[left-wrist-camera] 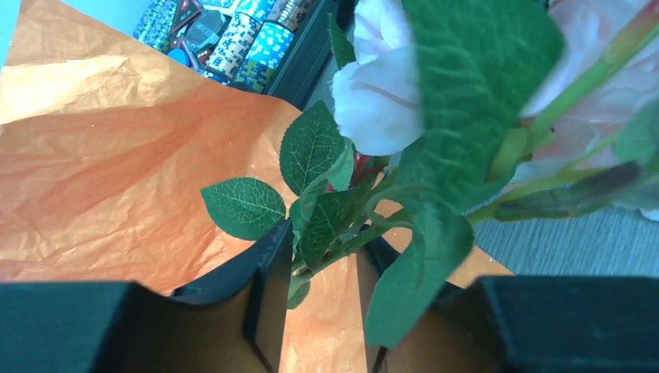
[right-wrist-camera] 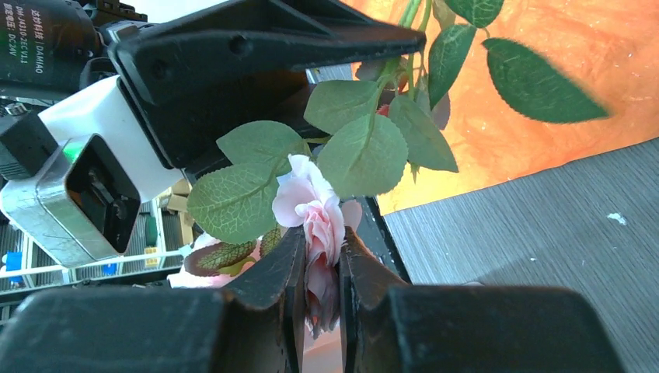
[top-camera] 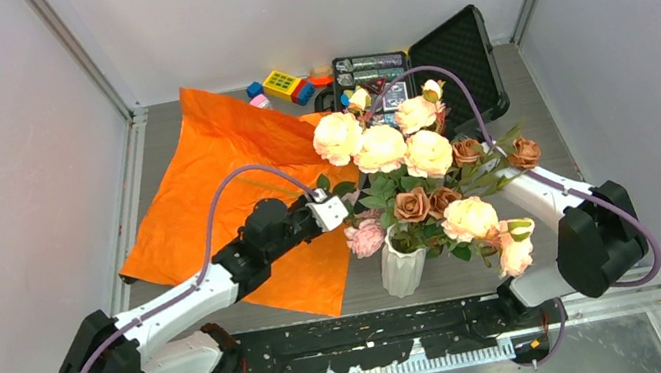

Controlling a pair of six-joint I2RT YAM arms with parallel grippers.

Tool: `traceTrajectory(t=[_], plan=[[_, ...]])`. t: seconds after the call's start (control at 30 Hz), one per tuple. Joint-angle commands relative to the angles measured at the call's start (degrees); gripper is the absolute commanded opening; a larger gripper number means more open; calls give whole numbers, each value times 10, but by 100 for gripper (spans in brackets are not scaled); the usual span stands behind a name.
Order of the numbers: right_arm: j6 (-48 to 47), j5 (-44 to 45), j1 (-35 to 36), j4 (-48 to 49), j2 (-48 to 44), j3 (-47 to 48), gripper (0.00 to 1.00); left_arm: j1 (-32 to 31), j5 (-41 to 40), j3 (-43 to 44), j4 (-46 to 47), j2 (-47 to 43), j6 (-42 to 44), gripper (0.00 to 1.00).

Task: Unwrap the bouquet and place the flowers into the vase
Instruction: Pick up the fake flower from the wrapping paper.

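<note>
The flowers, cream, peach and brownish roses with green leaves, stand bunched in the white ribbed vase at the table's front centre. The bouquet's orange paper lies spread flat to their left. My left gripper reaches over the paper to the bunch. In the left wrist view its jaws are open around a leafy green stem, with a gap on both sides. My right gripper is shut on a pink rose head, squeezed between its fingers. In the top view leaves hide it.
An open black case with small packs inside stands at the back, beside coloured blocks. Grey walls close in on both sides. Bare grey tabletop lies right of the paper.
</note>
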Motion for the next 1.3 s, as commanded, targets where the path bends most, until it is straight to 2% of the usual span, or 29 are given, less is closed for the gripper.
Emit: traceTrajectory(t=[0.0, 0.1, 0.27, 0.47, 0.57, 0.67, 0.77, 0.9, 1.27], plan=[[-6, -23, 5, 0, -9, 21, 11, -12, -31, 20, 26, 10, 17, 31], [-6, -16, 5, 1, -9, 21, 15, -18, -40, 19, 22, 12, 18, 20], [8, 0, 5, 25, -21, 12, 36, -34, -80, 13, 22, 9, 27, 0], [28, 54, 5, 55, -46, -1, 60, -34, -90, 0, 47, -5, 19, 0], [54, 75, 3, 94, -61, -13, 65, -34, -94, -11, 70, -16, 6, 0], [86, 113, -4, 134, -81, -27, 76, -33, -109, -17, 80, -28, 1, 0], [102, 191, -8, 147, -93, -24, 80, -30, -131, -18, 75, -38, -1, 0], [118, 249, -22, 143, -94, -13, 83, -3, -117, -18, 62, -55, -34, 0], [146, 305, -75, 145, -102, -31, 88, 74, -74, -28, 68, -109, -161, 0]])
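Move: The flower's stem is already between my left hand's half-closed fingers, about 1 cm ahead and 1 cm right. The pink bloom, still pinched by my right hand, is roughly 6 cm right, 4 cm back and 3 cm above my left; the vase is about 12 cm right, 14 cm back. The orange paper's middle is some 17 cm left, 4 cm ahead, on the table. From my right hand, the stem lies about 5 cm left, 5 cm ahead and 3 cm lower. I shut my left fingers on the stem while that hand dips about 1 cm, and only then open my right fingers to let go of the bloom. Next my left hand carries the flower left, up and forward over the paper, turning counter-clockwise; my right hand withdraws about 10 cm, mostly forward with some right and up, swinging some 30 degrees clockwise. ##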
